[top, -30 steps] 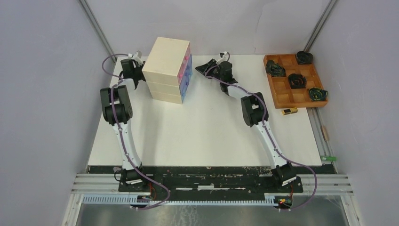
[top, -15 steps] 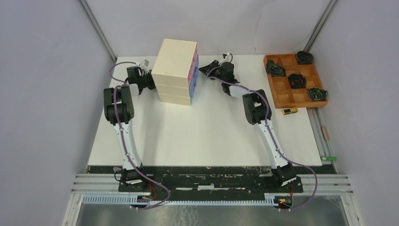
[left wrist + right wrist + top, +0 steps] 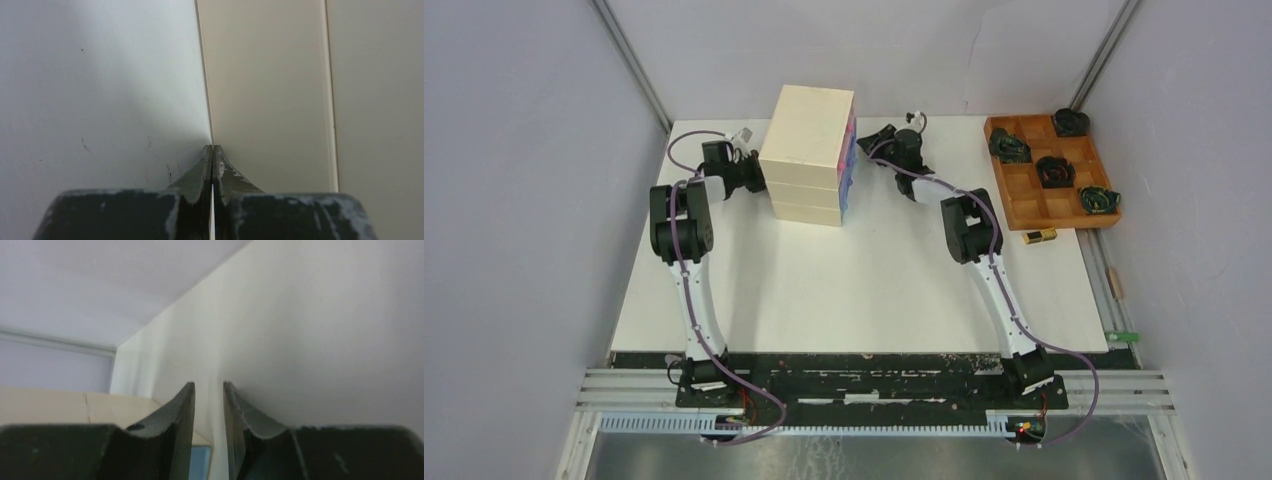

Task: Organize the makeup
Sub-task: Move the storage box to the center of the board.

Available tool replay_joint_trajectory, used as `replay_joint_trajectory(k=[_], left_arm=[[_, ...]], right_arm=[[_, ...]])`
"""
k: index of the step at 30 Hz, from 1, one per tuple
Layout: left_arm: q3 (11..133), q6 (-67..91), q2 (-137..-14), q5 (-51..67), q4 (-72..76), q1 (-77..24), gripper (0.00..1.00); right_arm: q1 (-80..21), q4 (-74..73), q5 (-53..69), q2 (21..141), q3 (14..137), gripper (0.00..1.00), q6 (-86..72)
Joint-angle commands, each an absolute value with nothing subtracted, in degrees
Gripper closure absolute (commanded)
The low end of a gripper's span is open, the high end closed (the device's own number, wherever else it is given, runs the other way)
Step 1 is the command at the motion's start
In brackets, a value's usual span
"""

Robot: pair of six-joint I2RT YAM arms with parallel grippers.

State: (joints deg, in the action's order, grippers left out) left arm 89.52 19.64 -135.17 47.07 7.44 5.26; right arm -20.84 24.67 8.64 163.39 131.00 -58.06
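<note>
Of the makeup, only a small gold-and-black tube [image 3: 1039,236] on the table by the tray and a green tube [image 3: 1124,337] at the right rail show. The pale wooden chest [image 3: 809,155] stands at the back, its pink and blue drawers facing right. My left gripper [image 3: 754,177] is shut and empty, and its tips [image 3: 213,147] press the chest's back wall [image 3: 270,90] where it meets the table. My right gripper [image 3: 864,148] sits at the drawer side, its jaws [image 3: 209,385] a little apart with nothing between them. The blue drawer front [image 3: 200,462] shows below its fingers.
An orange-brown wooden grid tray [image 3: 1024,190] with several dark coiled objects [image 3: 1054,170] lies at the back right. Grey walls close in on both sides, and a metal rail [image 3: 874,385] runs along the near edge.
The chest has slid to the right with my left gripper pressed against its back. It now stands close against my right gripper, which has also moved to the right.
</note>
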Motion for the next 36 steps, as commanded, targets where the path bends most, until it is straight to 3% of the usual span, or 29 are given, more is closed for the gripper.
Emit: replay_joint_trajectory(k=[1, 7, 13, 20, 30, 36], left_arm=[[90.9, 17.1, -134.6, 51.5, 2.8, 3.4, 0.97], [90.1, 15.6, -133.9, 51.2, 1.1, 3.0, 0.97], [89.2, 14.2, -133.6, 50.4, -0.7, 2.4, 0.97], [89.2, 14.6, -133.6, 50.0, -0.8, 0.9, 0.97], [90.2, 15.2, -131.4, 47.5, -3.0, 0.0, 0.97], [89.1, 13.9, -129.4, 45.8, -5.6, 0.0, 0.97]], right_arm=[[-20.9, 26.1, 0.2, 157.0, 122.5, 0.64, -56.1], [-19.5, 19.0, 12.0, 170.9, 144.7, 0.66, -63.1], [-19.1, 18.6, 16.6, 171.1, 143.0, 0.66, -63.7], [-19.0, 19.2, 33.1, 171.4, 143.1, 0.67, -63.0], [-19.0, 29.1, 42.2, 155.1, 112.6, 0.69, -58.8], [-19.0, 33.1, 45.9, 149.3, 101.9, 0.7, -58.1]])
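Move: The storage box stands right against the left hand's shut fingers, its middle about 9 cm to the right, level fore and aft and some 5 cm above. From the right hand, by the box's far right corner, that middle lies roughly 10 cm left, 11 cm back and 3 cm above. The board's centre is some 11 cm back and 18 cm right of the left hand. Turning counter-clockwise, the right hand pulls back about 9 cm at the box's far corner; shut left fingers push right. ##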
